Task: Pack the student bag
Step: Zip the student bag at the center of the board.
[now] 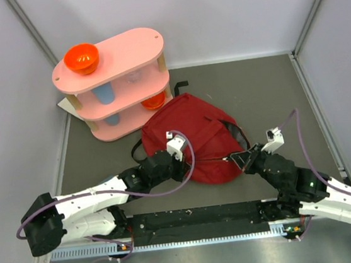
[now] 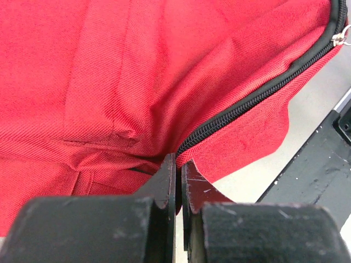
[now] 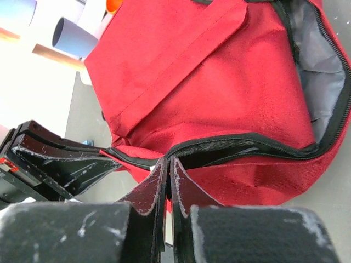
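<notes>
The student bag (image 1: 195, 135), a dark red backpack, lies flat mid-table with its black zip (image 3: 258, 143) partly undone and grey lining (image 3: 323, 71) showing. My left gripper (image 1: 177, 156) is at the bag's near left side. In the left wrist view its jaws (image 2: 179, 161) are shut on the red fabric where the zip (image 2: 247, 104) ends. My right gripper (image 1: 241, 159) is at the bag's near right edge. In the right wrist view it (image 3: 169, 162) is shut on the black zip edge of the opening. A metal zip pull (image 2: 340, 37) shows at the far end.
A pink three-tier shelf (image 1: 113, 81) stands behind the bag on the left, holding an orange bowl (image 1: 81, 58) and blue cups (image 3: 71, 35). Black straps (image 1: 180, 86) trail from the bag's far side. Walls close in the table on three sides.
</notes>
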You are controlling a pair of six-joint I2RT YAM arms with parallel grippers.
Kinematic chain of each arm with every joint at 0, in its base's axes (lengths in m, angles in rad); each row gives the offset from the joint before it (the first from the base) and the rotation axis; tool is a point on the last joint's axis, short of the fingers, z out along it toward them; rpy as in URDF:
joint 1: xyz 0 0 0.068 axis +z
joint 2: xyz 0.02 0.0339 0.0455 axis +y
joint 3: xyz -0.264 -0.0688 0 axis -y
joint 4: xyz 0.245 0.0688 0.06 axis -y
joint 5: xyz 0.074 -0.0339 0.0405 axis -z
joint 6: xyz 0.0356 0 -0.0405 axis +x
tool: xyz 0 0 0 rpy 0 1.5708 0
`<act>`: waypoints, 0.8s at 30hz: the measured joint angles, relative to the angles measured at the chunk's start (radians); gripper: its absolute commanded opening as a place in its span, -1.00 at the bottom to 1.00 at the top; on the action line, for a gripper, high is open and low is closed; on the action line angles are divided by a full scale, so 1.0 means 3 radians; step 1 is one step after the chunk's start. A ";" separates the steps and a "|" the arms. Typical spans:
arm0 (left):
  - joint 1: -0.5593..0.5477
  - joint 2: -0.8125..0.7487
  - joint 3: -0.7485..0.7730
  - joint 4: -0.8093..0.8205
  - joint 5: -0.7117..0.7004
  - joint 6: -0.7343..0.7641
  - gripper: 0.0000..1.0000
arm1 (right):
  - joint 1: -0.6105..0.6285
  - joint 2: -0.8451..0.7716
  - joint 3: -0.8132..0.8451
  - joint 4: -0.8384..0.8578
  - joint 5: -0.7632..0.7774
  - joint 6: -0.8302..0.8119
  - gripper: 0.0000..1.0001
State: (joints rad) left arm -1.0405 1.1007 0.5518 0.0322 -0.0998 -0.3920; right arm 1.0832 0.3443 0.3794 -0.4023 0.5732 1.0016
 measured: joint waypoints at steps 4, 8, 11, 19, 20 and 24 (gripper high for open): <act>0.0000 -0.0210 -0.0065 -0.0100 -0.0131 -0.0011 -1.00 | 0.0000 -0.0095 0.0000 -0.0057 0.0098 0.0018 -1.00; 0.0000 -0.0472 -0.0219 -0.0212 -0.0245 -0.0098 -1.00 | 0.0001 -0.0062 0.0000 -0.0075 0.0114 0.0024 -1.00; 0.0003 -0.0607 -0.0300 -0.0352 -0.0323 -0.0205 -0.53 | 0.0000 -0.0039 0.0000 -0.0112 0.0132 0.0018 -1.00; 0.0039 -0.1025 -0.0158 -0.0790 -0.0214 -0.0168 0.85 | 0.0000 0.0226 -0.0001 0.0066 -0.0052 -0.0142 -1.00; 0.0042 -0.1047 -0.0055 -0.0816 -0.0193 -0.0131 0.87 | 0.0000 0.0287 -0.0004 0.0118 -0.0095 -0.0165 -1.00; 0.0042 -0.1027 0.0436 -0.0806 -0.0048 0.0151 0.91 | -0.0001 0.0456 -0.0027 0.0266 -0.0210 -0.0224 -1.00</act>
State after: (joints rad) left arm -1.0279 0.7925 0.6827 -0.2096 -0.1143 -0.3466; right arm 1.0828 0.4812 0.3714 -0.3225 0.5102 0.9344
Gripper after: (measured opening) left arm 0.942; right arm 0.006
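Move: The left fingers are already shut on the bag's near rim, at the zipped end; the zipper pull, held in the right fingers, is about 14 cm to the left hand's right, level with it fore and aft and a little higher. The bag's middle is roughly 10 cm ahead of the left hand and 3 cm right, and a black strap loop 6 cm ahead and 17 cm left, both lower. From the right hand, the open grey-lined corner is some 7 cm ahead, 5 cm right and 6 cm lower. The left hand, fingers still shut on the near rim, draws about 5 cm to its left, away from the zipper pull, then opens wide to let go of the rim and lifts some 11 cm clear, drifting slightly back right. The right hand keeps its pinch on the zipper pull, easing about 1 cm right at first and then giving way nearly 3 cm left while sinking about 2 cm. ##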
